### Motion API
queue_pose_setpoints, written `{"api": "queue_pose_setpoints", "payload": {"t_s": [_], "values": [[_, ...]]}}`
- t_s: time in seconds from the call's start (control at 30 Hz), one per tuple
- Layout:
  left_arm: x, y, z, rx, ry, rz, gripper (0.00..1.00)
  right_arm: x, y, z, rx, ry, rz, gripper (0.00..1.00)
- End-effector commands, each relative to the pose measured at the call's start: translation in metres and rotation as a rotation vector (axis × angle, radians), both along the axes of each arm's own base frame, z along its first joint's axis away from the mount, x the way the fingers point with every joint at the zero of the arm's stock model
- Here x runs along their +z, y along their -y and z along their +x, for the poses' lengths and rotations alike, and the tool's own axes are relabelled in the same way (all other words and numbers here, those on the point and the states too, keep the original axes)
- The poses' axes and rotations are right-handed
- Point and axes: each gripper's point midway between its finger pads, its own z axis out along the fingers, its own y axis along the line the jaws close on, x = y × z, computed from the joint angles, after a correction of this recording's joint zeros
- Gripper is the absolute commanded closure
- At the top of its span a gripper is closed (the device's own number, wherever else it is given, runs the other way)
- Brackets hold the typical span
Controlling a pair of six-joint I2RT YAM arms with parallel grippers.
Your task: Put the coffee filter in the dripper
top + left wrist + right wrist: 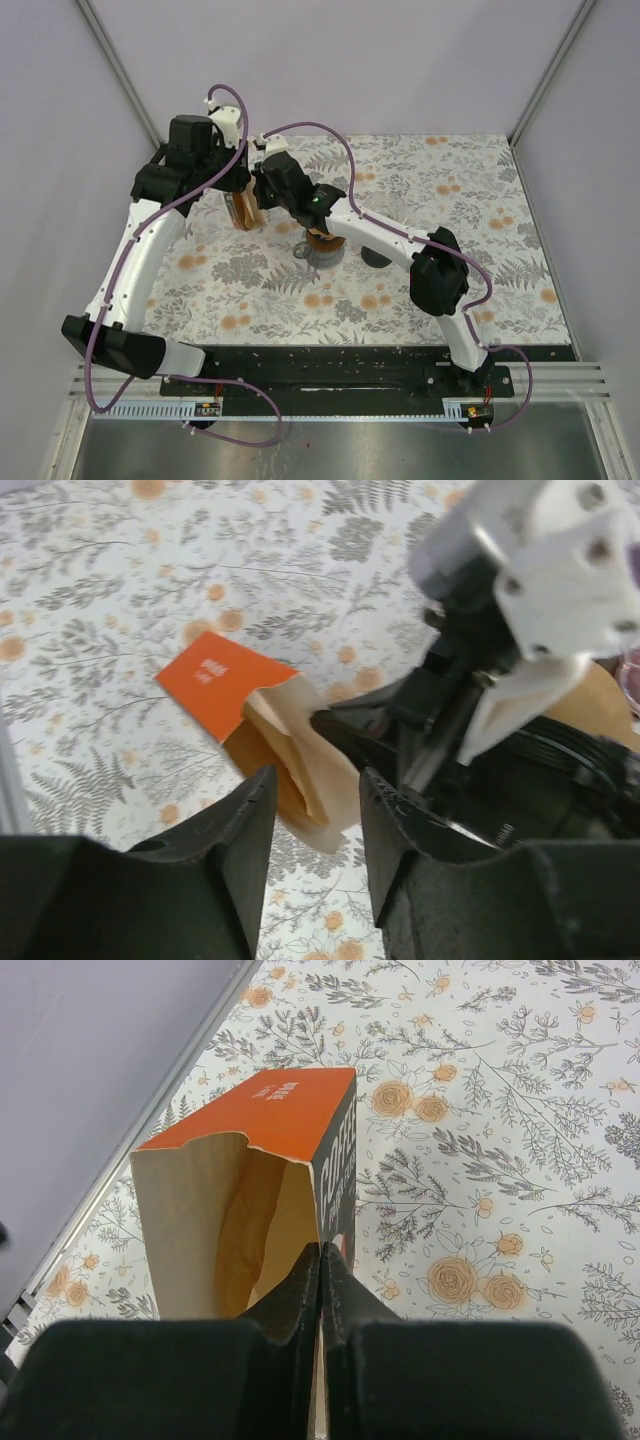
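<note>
An orange box (262, 1108) of brown paper filters is held in the air, open, over the table's far left (240, 213). My right gripper (321, 1253) is shut at the box's mouth, pinching the edge of the orange box (214, 684). My left gripper (315, 815) is open, and the box's open mouth lies just ahead of its fingertips without touching either. The dripper (322, 251), grey with a brown top, stands mid-table to the right of both grippers, partly under the right arm.
The floral tablecloth (450, 230) covers the table. A small dark round object (378, 259) lies just right of the dripper. The enclosure's left wall (90, 1080) runs close beside the box. Both arms crowd the far left.
</note>
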Motion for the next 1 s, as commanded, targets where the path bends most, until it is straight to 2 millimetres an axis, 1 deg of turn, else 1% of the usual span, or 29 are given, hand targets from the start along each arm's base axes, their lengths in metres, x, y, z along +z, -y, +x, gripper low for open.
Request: {"api": "queue_pose_setpoints", "payload": {"t_s": [0.0, 0.03, 0.1, 0.17, 0.3, 0.4, 0.43, 0.6, 0.67, 0.8, 0.97], "values": [[-0.015, 0.030, -0.010, -0.096, -0.071, -0.136, 0.60, 0.065, 0.010, -0.004, -0.023, 0.067, 0.116, 1.00], [-0.028, 0.028, -0.008, -0.079, -0.094, -0.128, 0.60, 0.065, 0.011, -0.004, -0.024, 0.064, 0.119, 1.00], [-0.045, 0.023, -0.008, -0.048, -0.124, -0.107, 0.60, 0.069, 0.012, -0.006, -0.025, 0.065, 0.132, 1.00], [-0.053, 0.019, -0.006, -0.016, -0.129, -0.094, 0.60, 0.071, 0.014, -0.008, -0.026, 0.064, 0.138, 1.00], [-0.062, 0.011, -0.001, 0.033, -0.129, -0.073, 0.60, 0.075, 0.013, -0.009, -0.024, 0.055, 0.158, 1.00], [-0.070, 0.000, 0.004, 0.078, -0.124, -0.023, 0.60, 0.080, 0.011, -0.011, -0.014, 0.050, 0.179, 1.00], [-0.073, -0.008, 0.007, 0.110, -0.119, 0.011, 0.60, 0.080, 0.011, -0.012, -0.011, 0.051, 0.182, 1.00], [-0.077, -0.030, 0.013, 0.182, -0.097, 0.118, 0.60, 0.087, 0.012, -0.014, -0.006, 0.054, 0.197, 1.00], [-0.078, -0.036, 0.014, 0.197, -0.089, 0.144, 0.59, 0.089, 0.010, -0.014, 0.002, 0.057, 0.204, 1.00], [-0.082, -0.038, 0.015, 0.198, -0.085, 0.163, 0.58, 0.088, 0.006, -0.016, 0.023, 0.048, 0.216, 1.00], [-0.102, -0.026, 0.014, 0.145, -0.147, 0.135, 0.59, 0.093, 0.002, -0.020, 0.047, 0.048, 0.239, 1.00]]}}
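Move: The paper filters in the open mouth of the coffee filter box lie about 12 cm below the left gripper, some 4 cm ahead and 1 cm to its left. From the right gripper, which already pinches the box's near side wall, they are about 5 cm left, 1 cm ahead and 3 cm lower. The dripper on its carafe stands some 18 cm to the right of the left gripper, 7 cm nearer the base and 18 cm below. Sink the left gripper about 9 cm, fingers kept part open, drifting slightly right at first and then some 4 cm left, while tipping it about 10 degrees further down, so the fingertips enter the box mouth on either side of the filters. Keep the right gripper shut on the box wall and raise the box about 3 cm to meet them. ##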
